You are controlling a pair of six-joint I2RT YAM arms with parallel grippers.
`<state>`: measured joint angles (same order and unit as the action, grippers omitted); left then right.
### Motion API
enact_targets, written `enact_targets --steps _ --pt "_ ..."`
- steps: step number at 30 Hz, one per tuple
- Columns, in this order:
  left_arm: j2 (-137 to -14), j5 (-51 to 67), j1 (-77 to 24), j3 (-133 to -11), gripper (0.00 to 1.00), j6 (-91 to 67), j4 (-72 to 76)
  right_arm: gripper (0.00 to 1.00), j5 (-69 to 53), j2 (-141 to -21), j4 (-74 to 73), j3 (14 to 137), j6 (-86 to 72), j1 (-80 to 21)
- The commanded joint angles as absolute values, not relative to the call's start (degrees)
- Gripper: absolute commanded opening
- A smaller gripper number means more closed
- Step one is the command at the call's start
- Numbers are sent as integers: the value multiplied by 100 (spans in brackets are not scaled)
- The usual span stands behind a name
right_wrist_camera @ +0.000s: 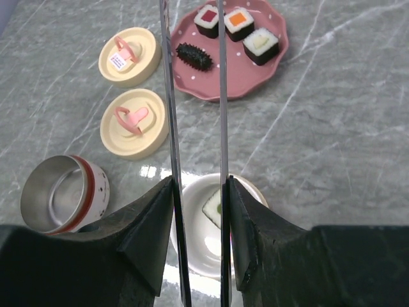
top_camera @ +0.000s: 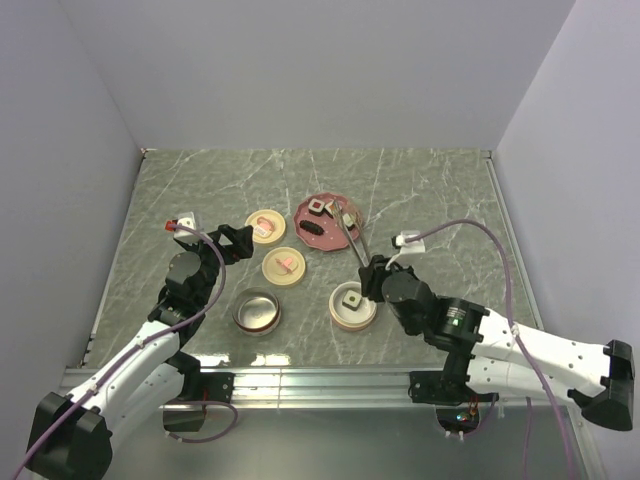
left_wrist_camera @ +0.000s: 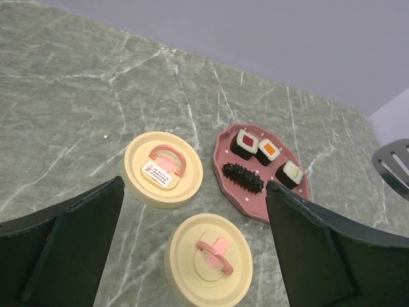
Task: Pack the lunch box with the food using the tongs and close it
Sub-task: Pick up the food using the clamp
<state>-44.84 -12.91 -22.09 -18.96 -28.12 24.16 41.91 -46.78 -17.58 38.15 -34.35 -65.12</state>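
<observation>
My right gripper [top_camera: 372, 270] [right_wrist_camera: 199, 185] is shut on the tongs [top_camera: 350, 238] [right_wrist_camera: 221, 96]. Their two thin arms run parallel toward the pink plate [top_camera: 330, 238] [right_wrist_camera: 243, 73], nothing between them. On the plate lie three dark-sided food cubes, topped red [right_wrist_camera: 206, 19], orange [right_wrist_camera: 238, 20] and white-green [right_wrist_camera: 261, 45], plus an all-dark piece [right_wrist_camera: 193, 55]. Another white-topped cube [top_camera: 352, 298] [right_wrist_camera: 214, 208] sits in the white lunch box bowl [top_camera: 353, 320] below the right jaws. My left gripper [top_camera: 235, 240] [left_wrist_camera: 195, 187] hangs open over the two cream lids [left_wrist_camera: 163, 169] [left_wrist_camera: 209, 259].
A steel container [top_camera: 257, 311] [right_wrist_camera: 61, 192] with a red stripe stands left of the white bowl. Pale lavender walls close in the marble table on three sides. The tongs' tip [left_wrist_camera: 393, 163] shows at the right edge of the left wrist view.
</observation>
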Motion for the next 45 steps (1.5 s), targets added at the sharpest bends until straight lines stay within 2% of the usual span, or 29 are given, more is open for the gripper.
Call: enact_targets --steps 1,11,17,45 --pt "-4474 -1266 -2188 -1925 100 -2795 2681 45 3578 -4833 -784 3823 -2892 -6049" --pt "-4544 -1301 -2188 -1934 99 -2786 2672 45 2285 -6143 175 4157 -2294 -5283" --pt "-4570 -1310 -2188 -1951 100 -2795 2681 45 1811 -6398 404 4166 -2136 -5080" --pt "-4570 -1353 -2188 -1978 99 -2786 2610 45 809 -7717 -342 4755 -1486 -4395"
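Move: The sea cucumber on the pink plate, next for the clamp in the right hand, lies about 20 cm ahead of that hand, 11 cm to its left and 18 cm below. Past it, the orange-topped sushi lies 26 cm ahead, 5 cm left; the yellow-topped one 22 cm ahead, 1 cm left. The bowl is almost under the hand, 2 cm back, 1 cm left. From the left hand, the sea cucumber is 10 cm ahead, 18 cm right, 18 cm below. Towards the sea cucumber goes the open clamp, still held in the right hand: first forward, then down and left, then farther forward and down, some 8.5 cm lower and 7.5 cm farther out in all. Meanwhile the wrist turns counter-clockwise and tips down, each about 15 degrees, swinging the clamp's tips from above the sushi to the sea cucumber; the grip doesn't close. ##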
